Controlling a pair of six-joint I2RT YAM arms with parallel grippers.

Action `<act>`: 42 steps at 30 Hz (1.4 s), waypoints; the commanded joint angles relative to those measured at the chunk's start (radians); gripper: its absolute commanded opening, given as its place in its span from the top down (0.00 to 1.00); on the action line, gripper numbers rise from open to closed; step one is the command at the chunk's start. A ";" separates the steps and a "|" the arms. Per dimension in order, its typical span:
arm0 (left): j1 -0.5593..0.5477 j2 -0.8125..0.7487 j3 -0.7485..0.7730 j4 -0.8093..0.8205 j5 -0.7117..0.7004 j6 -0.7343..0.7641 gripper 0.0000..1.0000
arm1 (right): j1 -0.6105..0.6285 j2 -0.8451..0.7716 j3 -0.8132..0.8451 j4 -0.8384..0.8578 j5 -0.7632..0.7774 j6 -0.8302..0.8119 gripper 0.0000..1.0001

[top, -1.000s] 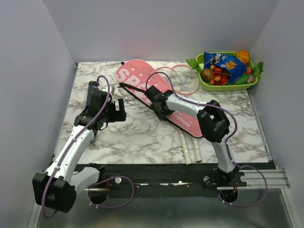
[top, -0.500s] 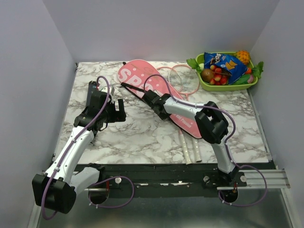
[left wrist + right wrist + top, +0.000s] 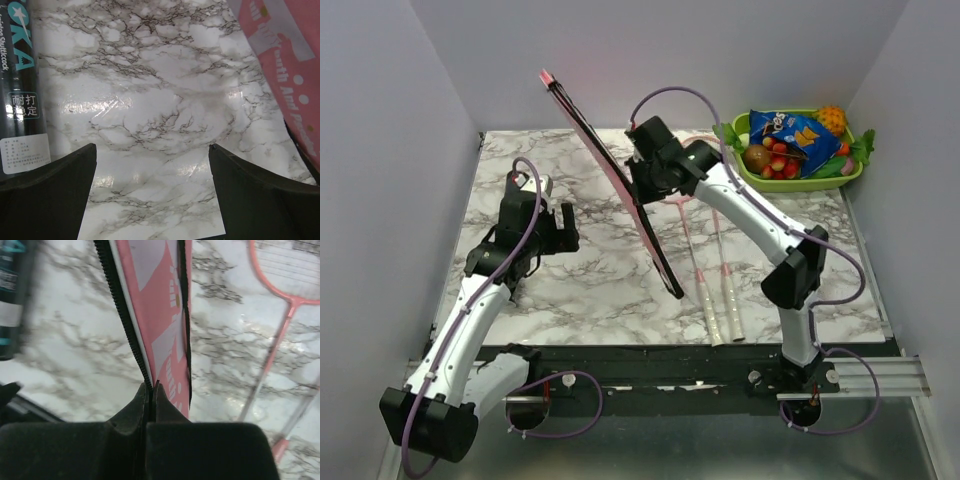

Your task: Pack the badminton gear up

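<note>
The long pink racket bag (image 3: 603, 160) stands tilted on its edge, its lower end on the table and its upper end high in the air. My right gripper (image 3: 640, 188) is shut on the bag's zippered edge (image 3: 150, 315), fingertips (image 3: 151, 388) pressed together over it. Two pink rackets (image 3: 714, 312) lie flat on the marble to the bag's right, one head showing (image 3: 290, 295). My left gripper (image 3: 556, 232) hangs open over bare marble (image 3: 152, 147), left of the bag (image 3: 280, 60). A dark tube (image 3: 20, 85) lies just to its left.
A green tray (image 3: 800, 184) of fruit and snacks sits at the back right corner. The white racket handles reach close to the table's near edge (image 3: 720, 345). Grey walls close in the table on three sides.
My right gripper closed on the bag's edge and lifted it from lying flat to standing tilted, uncovering the rackets. The left arm shifted slightly and stays open.
</note>
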 commanded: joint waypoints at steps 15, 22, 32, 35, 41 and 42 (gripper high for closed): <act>0.000 -0.051 0.084 -0.067 0.013 0.027 0.01 | -0.149 -0.367 -1.013 1.200 -0.720 1.006 0.99; 0.000 -0.024 0.078 -0.064 0.019 0.027 0.01 | -0.100 -0.333 -0.854 0.946 -0.681 0.851 0.36; -0.002 0.044 0.075 -0.033 0.123 0.030 0.01 | -0.111 -0.253 -0.599 0.280 -0.408 0.384 0.33; -0.014 0.067 0.061 -0.016 0.153 0.028 0.01 | -0.113 -0.209 -0.577 0.153 -0.346 0.281 0.33; -0.141 0.127 0.011 -0.002 0.004 0.007 0.01 | -0.119 -0.270 -0.677 0.165 -0.228 0.229 0.33; -0.184 0.139 0.001 0.005 -0.023 -0.011 0.01 | -0.125 -0.282 -0.681 0.165 -0.214 0.217 0.33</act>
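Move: Just left of the right hand, about 3 cm over and 3 cm farther out, is the middle of the bare patch for the pink racket bag it already grips by an edge; the marble is some 19 cm below. The shuttlecock tube lies about 20 cm to its left and 2 cm ahead, the nearer racket some 14 cm to its right and level with it. From the left hand the patch is about 12 cm ahead, 7 cm right and 17 cm down. Swinging the racket bag clockwise, the right hand rises about 6 cm, draws back and lowers, rolling some 50 degrees left side up; its fingers open and let go well above the table. Emptied, it lifts a little, then moves right and down towards the rackets, unrolling. The open left hand rises 5 cm, then sinks back and shifts right. ##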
